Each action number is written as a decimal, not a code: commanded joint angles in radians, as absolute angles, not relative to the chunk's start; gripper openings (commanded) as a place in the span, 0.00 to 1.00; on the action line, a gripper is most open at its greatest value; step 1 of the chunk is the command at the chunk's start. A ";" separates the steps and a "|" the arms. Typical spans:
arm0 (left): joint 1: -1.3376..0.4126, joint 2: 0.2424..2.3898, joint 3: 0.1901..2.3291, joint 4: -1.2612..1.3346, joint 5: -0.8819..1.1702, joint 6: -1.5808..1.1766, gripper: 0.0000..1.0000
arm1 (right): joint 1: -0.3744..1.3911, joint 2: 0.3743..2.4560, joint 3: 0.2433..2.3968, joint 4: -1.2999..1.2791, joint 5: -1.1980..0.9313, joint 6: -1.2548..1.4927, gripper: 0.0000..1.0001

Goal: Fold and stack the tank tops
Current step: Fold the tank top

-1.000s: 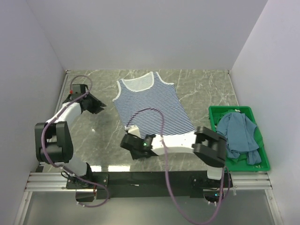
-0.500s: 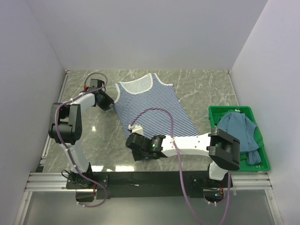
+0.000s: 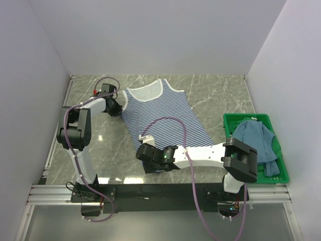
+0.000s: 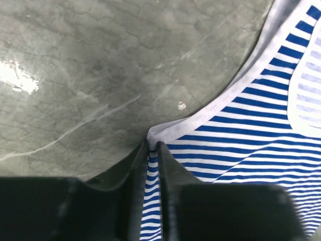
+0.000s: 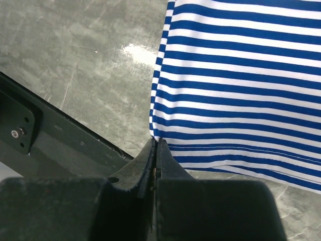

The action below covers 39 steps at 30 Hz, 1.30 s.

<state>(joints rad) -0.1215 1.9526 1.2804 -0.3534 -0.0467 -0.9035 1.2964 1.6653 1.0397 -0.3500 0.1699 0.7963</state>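
Observation:
The navy-and-white striped tank top [image 3: 163, 113] lies flat on the marble table, neck toward the back. My left gripper [image 3: 118, 108] sits at its left armhole edge. In the left wrist view that gripper [image 4: 153, 146] is shut on a fold of striped cloth [image 4: 241, 130] below the white trim. My right gripper [image 3: 142, 152] is at the near left hem corner, and in the right wrist view it [image 5: 156, 141] is shut on that corner of the striped top [image 5: 235, 75]. The teal-blue tank top [image 3: 256, 140] lies bunched in the crate.
The green plastic crate [image 3: 241, 117] stands at the right edge of the table. A purple cable [image 3: 173, 120] arches over the striped top's lower half. The black base rail [image 5: 50, 135] runs just in front of the right gripper. White walls enclose the table on three sides.
My left gripper swung right from the bare table to the striped top's left armhole edge and closed on the cloth. The right gripper stayed shut at the hem corner, shifting slightly.

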 commanded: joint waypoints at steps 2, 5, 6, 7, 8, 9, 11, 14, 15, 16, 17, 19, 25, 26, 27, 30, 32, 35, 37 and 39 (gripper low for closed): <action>-0.126 1.986 1.330 -0.413 -0.112 -0.865 0.07 | 1.301 1.632 1.043 -0.328 0.170 0.813 0.00; -0.127 1.997 1.371 -0.443 -0.143 -0.848 0.01 | 1.296 1.641 1.045 -0.316 0.129 0.812 0.00; -0.124 1.993 1.384 -0.451 -0.173 -0.844 0.00 | 1.296 1.644 1.046 -0.308 0.108 0.811 0.00; -0.123 1.990 1.402 -0.465 -0.189 -0.838 0.01 | 1.293 1.664 1.048 -0.289 0.085 0.810 0.00; -0.120 1.987 1.410 -0.469 -0.196 -0.833 0.01 | 1.293 1.677 1.054 -0.281 0.059 0.807 0.00; -0.112 1.976 1.417 -0.474 -0.212 -0.833 0.01 | 1.293 1.702 1.069 -0.266 0.017 0.804 0.00; -0.103 1.973 1.431 -0.485 -0.215 -0.824 0.00 | 1.293 1.732 1.089 -0.250 -0.023 0.801 0.00; -0.084 1.973 1.451 -0.505 -0.232 -0.810 0.01 | 1.293 1.785 1.144 -0.235 -0.078 0.796 0.00; -0.069 1.971 1.451 -0.509 -0.232 -0.810 0.01 | 1.295 1.801 1.191 -0.235 -0.093 0.793 0.00; -0.060 1.970 1.450 -0.511 -0.232 -0.810 0.01 | 1.295 1.830 1.216 -0.236 -0.124 0.792 0.00; -0.048 1.967 1.445 -0.511 -0.227 -0.807 0.00 | 1.295 1.842 1.239 -0.233 -0.144 0.790 0.00; -0.012 1.953 1.436 -0.508 -0.213 -0.807 0.01 | 1.293 1.881 1.314 -0.235 -0.184 0.790 0.00; -0.002 1.930 1.500 -0.528 -0.186 -0.802 0.01 | 1.256 1.884 1.391 -0.218 -0.224 0.811 0.00; -0.002 1.928 1.509 -0.529 -0.180 -0.802 0.00 | 1.235 1.873 1.364 -0.209 -0.227 0.819 0.00; -0.002 1.930 1.519 -0.528 -0.176 -0.805 0.01 | 1.224 1.849 1.347 -0.187 -0.226 0.821 0.00; -0.029 1.953 1.587 -0.552 -0.179 -0.810 0.01 | 1.195 1.793 1.278 -0.166 -0.212 0.828 0.00; -0.057 1.970 1.609 -0.566 -0.176 -0.819 0.01 | 1.183 1.770 1.221 -0.153 -0.204 0.839 0.00; -0.101 1.985 1.637 -0.564 -0.179 -0.830 0.00 | 1.169 1.709 1.140 -0.124 -0.186 0.857 0.00; -0.133 2.006 1.661 -0.564 -0.173 -0.839 0.01 | 1.161 1.686 1.074 -0.095 -0.170 0.879 0.00; -0.155 2.026 1.690 -0.569 -0.169 -0.848 0.00 | 1.155 1.663 1.036 -0.071 -0.157 0.891 0.00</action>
<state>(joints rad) -0.1249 1.9965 1.6295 -0.5797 -0.1757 -0.8318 1.1530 1.7264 1.0828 -0.1234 -0.1612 0.8558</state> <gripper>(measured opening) 0.013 0.009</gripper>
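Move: The left underarm corner of the tank top lies right between the left hand's half-closed fingers, with the left shoulder strap about 14 cm ahead and 1 cm left, and the neckline 14 cm ahead and 13 cm right. The right hand already pinches the left hem corner; from it the tank top's middle is some 24 cm ahead, 9 cm right and 3 cm lower, and the right hem corner 14 cm ahead and 33 cm right. The left hand shuts its fingers on the underarm corner, and both hands, the right keeping its pinch on the hem corner, swing that side edge out to the left, the left hand about 8 cm and the right nearly 12 cm, dipping slightly back before it rises. Then both turn back to the right, in over the tank top: the left hand climbs and reaches forward as it comes in some 7 cm, while the right comes in about 6 cm and forward, sinking a little, its wrist ending tilted about 20 degrees. ##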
